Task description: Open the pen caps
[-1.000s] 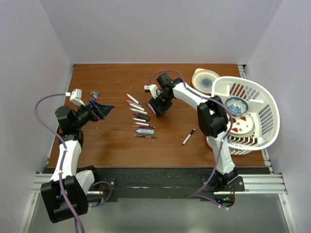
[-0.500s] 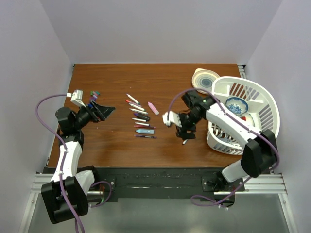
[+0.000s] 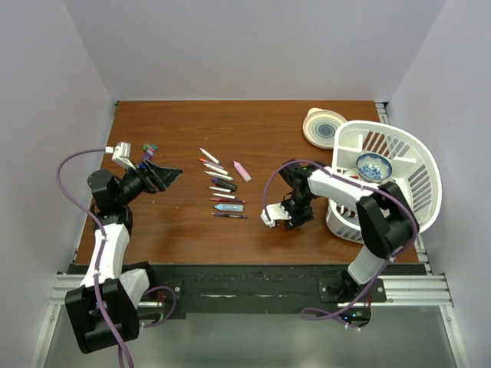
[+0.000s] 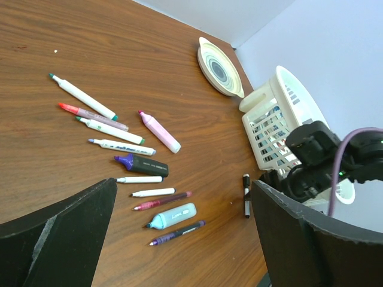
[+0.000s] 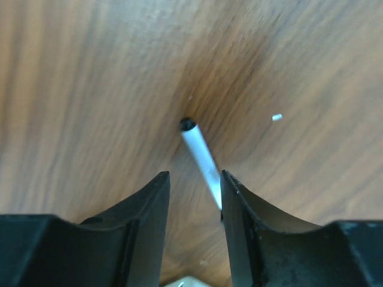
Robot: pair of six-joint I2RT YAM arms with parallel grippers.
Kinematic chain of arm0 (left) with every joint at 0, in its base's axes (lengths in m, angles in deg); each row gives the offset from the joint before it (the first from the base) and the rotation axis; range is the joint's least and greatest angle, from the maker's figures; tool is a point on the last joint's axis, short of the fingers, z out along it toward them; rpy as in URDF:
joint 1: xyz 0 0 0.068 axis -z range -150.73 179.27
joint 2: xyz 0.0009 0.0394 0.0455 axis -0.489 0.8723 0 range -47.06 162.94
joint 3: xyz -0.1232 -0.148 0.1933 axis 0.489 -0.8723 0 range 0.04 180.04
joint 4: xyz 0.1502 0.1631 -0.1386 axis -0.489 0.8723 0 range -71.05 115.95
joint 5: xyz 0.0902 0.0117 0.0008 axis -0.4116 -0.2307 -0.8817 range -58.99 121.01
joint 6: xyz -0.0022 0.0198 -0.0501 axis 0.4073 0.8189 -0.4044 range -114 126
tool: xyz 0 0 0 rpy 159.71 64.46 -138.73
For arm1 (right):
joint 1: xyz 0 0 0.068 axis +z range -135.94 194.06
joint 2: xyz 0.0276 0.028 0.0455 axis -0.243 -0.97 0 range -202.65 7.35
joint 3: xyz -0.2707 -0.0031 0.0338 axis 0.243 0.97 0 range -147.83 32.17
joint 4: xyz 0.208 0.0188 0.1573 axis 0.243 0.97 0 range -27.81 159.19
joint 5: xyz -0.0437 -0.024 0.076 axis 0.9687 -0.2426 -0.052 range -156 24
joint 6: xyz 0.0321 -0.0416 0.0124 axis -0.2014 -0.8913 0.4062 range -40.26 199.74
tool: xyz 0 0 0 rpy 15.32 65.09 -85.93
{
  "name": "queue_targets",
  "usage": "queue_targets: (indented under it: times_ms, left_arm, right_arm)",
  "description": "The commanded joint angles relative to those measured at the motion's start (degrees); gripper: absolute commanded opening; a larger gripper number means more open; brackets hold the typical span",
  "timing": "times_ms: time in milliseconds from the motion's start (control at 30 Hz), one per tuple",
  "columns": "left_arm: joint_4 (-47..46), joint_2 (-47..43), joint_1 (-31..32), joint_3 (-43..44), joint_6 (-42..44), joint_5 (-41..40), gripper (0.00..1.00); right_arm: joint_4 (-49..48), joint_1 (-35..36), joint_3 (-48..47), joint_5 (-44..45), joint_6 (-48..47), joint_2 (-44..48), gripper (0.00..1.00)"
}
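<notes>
Several uncapped pens [image 3: 222, 188] lie in a row mid-table, with a pink highlighter [image 3: 242, 170] beside them; in the left wrist view the row [image 4: 134, 161] shows bare tips. A few loose coloured pen caps [image 3: 149, 146] lie at the far left. My left gripper [image 3: 159, 176] hovers wide open near them, holding nothing [image 4: 184, 185]. My right gripper [image 3: 288, 218] is down over a lone black-and-white pen [image 4: 246, 195]. Its jaws [image 5: 194, 174] stand apart astride the white barrel [image 5: 202, 158], which touches the right finger [image 5: 239, 209]; the left finger is clear of it.
A white slatted basket [image 3: 418, 165] with a blue-patterned bowl [image 3: 374, 165] stands at the right edge, close behind the right arm. A round plate [image 3: 323, 126] lies at the back right. The table's near edge runs just below the right gripper.
The right arm left the pink highlighter beside the row, swung toward the near right and came low over the black-and-white pen, its jaws narrowing. The left arm has not moved.
</notes>
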Motion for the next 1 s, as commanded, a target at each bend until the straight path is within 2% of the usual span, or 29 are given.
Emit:
queue_targets:
  times_ms: [0, 267, 367, 433, 533, 700, 800, 867, 933, 967]
  left_arm:
    - [-2.5, -0.6, 0.3, -0.1, -0.4, 1.4, 1.0]
    - [-2.7, -0.7, 0.3, -0.2, -0.6, 1.5, 1.0]
    - [-2.8, -0.7, 0.3, -0.2, -0.6, 1.6, 1.0]
    - [-3.8, -0.6, 0.2, -0.3, -1.1, 2.2, 1.0]
    - [-5.8, 0.3, 0.2, -0.8, -2.4, 4.2, 1.0]
    - [-15.3, 2.6, 2.9, -2.8, -7.7, 7.9, 1.0]
    - [-15.5, 3.3, 8.1, -2.4, -6.9, 8.0, 1.0]
    - [-15.0, 3.3, 12.3, -2.4, -6.3, 6.5, 1.0]
    - [-13.0, 2.6, 17.5, -2.2, -4.8, 3.2, 1.0]
    - [-12.1, 2.2, 19.2, -2.3, -4.3, 1.7, 1.0]
  right_arm:
    - [-3.6, 0.9, -1.5, 3.7, 0.1, -2.1, 0.42]
    - [-7.9, 2.5, 0.9, 6.4, 2.2, -3.6, 0.25]
    - [-10.1, 3.2, 2.3, 7.1, 3.7, -3.9, 0.13]
    - [-11.7, 3.2, 1.9, 6.2, 7.4, -4.3, 0.0]
    - [-13.2, 3.1, -1.4, 2.8, 17.3, -4.0, 0.0]
    - [-18.3, 0.8, -12.7, -7.4, 43.8, -0.6, 0.0]
    - [-21.1, -2.7, -17.9, -18.1, 57.1, 1.0, 0.0]
    - [-26.1, -5.8, -18.7, -25.3, 66.3, 2.0, 0.0]
    - [-33.1, -7.9, -18.4, -28.6, 71.9, 4.3, 0.0]
    - [-36.1, -8.4, -16.8, -30.5, 78.0, 5.5, 0.0]
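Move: The capped white pen lies almost under the right gripper, about 2 cm ahead, 1 cm to its left and 2 cm below the fingertips. From the right gripper, the pink highlighter is some 16 cm ahead and 17 cm left, and the teal highlighter 4 cm ahead and 21 cm left. The white basket's middle is about 12 cm ahead and 26 cm right. From the left gripper, the pen is roughly 36 cm right, 5 cm back and 20 cm lower. Ease the right gripper down and forward a centimetre or two, close the half-open fingers to pinch the capped white pen, then lift it about 13 cm while swinging forward and left towards the left hand, turning clockwise and raising the hand's left side. As it lifts, bring the wide-open left gripper about 7 cm right and slightly back, turning clockwise. ##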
